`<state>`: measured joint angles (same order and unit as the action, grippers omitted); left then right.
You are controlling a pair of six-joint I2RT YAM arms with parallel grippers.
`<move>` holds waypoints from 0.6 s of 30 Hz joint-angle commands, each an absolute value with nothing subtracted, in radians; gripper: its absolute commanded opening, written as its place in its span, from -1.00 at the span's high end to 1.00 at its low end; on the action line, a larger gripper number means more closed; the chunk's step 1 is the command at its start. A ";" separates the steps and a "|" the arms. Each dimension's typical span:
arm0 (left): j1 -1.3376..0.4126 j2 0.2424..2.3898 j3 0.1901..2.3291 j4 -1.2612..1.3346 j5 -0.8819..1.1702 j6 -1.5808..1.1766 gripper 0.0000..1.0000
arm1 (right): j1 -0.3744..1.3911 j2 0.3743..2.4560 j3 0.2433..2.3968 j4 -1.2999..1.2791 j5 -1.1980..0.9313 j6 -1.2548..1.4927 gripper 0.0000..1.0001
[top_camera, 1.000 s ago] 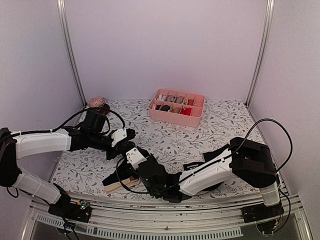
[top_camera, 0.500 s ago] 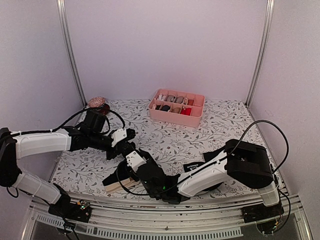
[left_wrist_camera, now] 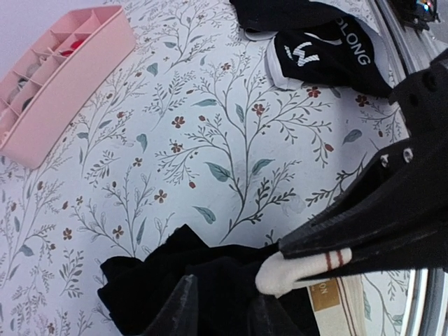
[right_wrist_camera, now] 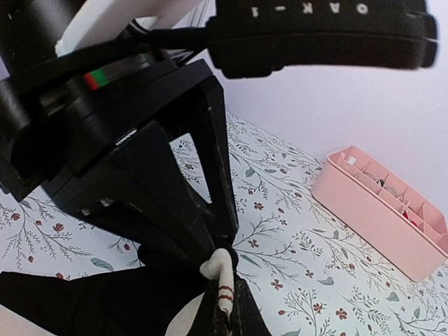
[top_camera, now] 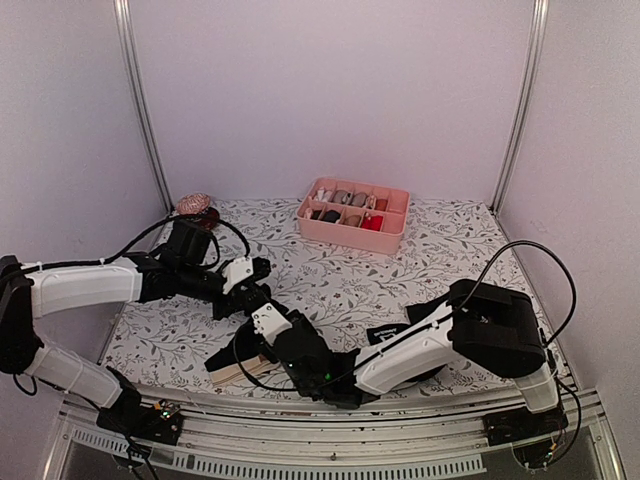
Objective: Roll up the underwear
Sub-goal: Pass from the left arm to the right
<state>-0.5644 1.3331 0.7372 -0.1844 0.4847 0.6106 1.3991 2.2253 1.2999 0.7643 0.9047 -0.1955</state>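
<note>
One underwear piece [top_camera: 238,366], black with a wide beige waistband [left_wrist_camera: 337,302], lies at the table's near left. My right gripper [right_wrist_camera: 225,297] is shut on a folded edge of that waistband [right_wrist_camera: 220,274], which has red stripes. My left gripper [left_wrist_camera: 222,290] meets it tip to tip, its fingers [left_wrist_camera: 183,302] narrowly apart with the black fabric [left_wrist_camera: 161,280] loose between them. In the top view the left gripper [top_camera: 257,297] sits just above the right gripper [top_camera: 268,322]. The other underwear [left_wrist_camera: 329,49], with white letters on a black waistband, lies partly under the right arm [top_camera: 420,345].
A pink divided tray [top_camera: 352,215] with small fabric bundles stands at the back centre. A reddish-brown bundle [top_camera: 194,205] lies in the back left corner. The metal rail [top_camera: 330,440] of the table's near edge runs just below the beige-banded piece.
My right gripper has closed on the beige waistband edge after standing open, and its arm has shifted slightly left. The left arm has held its place.
</note>
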 commanded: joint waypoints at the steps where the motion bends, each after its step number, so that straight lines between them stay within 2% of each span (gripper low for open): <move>1: -0.550 1.266 0.720 -0.170 0.516 0.599 0.18 | 1.382 2.092 1.235 0.789 0.909 -0.235 0.97; 3: -0.531 1.238 0.705 -0.134 0.515 0.579 -0.11 | 1.365 2.019 1.169 0.780 0.860 -0.235 0.97; 6: -0.494 1.207 0.691 -0.099 0.529 0.553 -0.31 | 1.328 1.902 1.113 0.653 0.709 -0.214 0.97; 11: -0.440 1.187 0.691 -0.100 0.609 0.557 -0.48 | 1.254 1.744 1.082 0.364 0.364 -0.225 0.97; 15: -0.430 1.205 0.687 -0.076 0.607 0.555 -0.50 | 1.209 1.679 1.052 0.286 0.309 -0.315 0.97; 18: -0.422 1.231 0.689 -0.048 0.595 0.536 -0.51 | 1.121 1.654 1.088 0.208 0.191 -0.336 0.97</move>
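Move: Both hands still pinch the underwear's waistband corner, a few centimetres apart; its middle hangs about 4 cm back, 2 cm left and 8 cm below the right hand. From that hand the pink box stands some 30 cm ahead, 20 cm right and 10 cm lower, and the other black garment roughly 30 cm right, 3 cm back and 12 cm below. From the left hand the underwear's middle is about 6 cm back, 1 cm right and 8 cm below. Left fingers open wide, releasing the underwear; the right, still pinching it, lifts about 10 cm and moves right. ##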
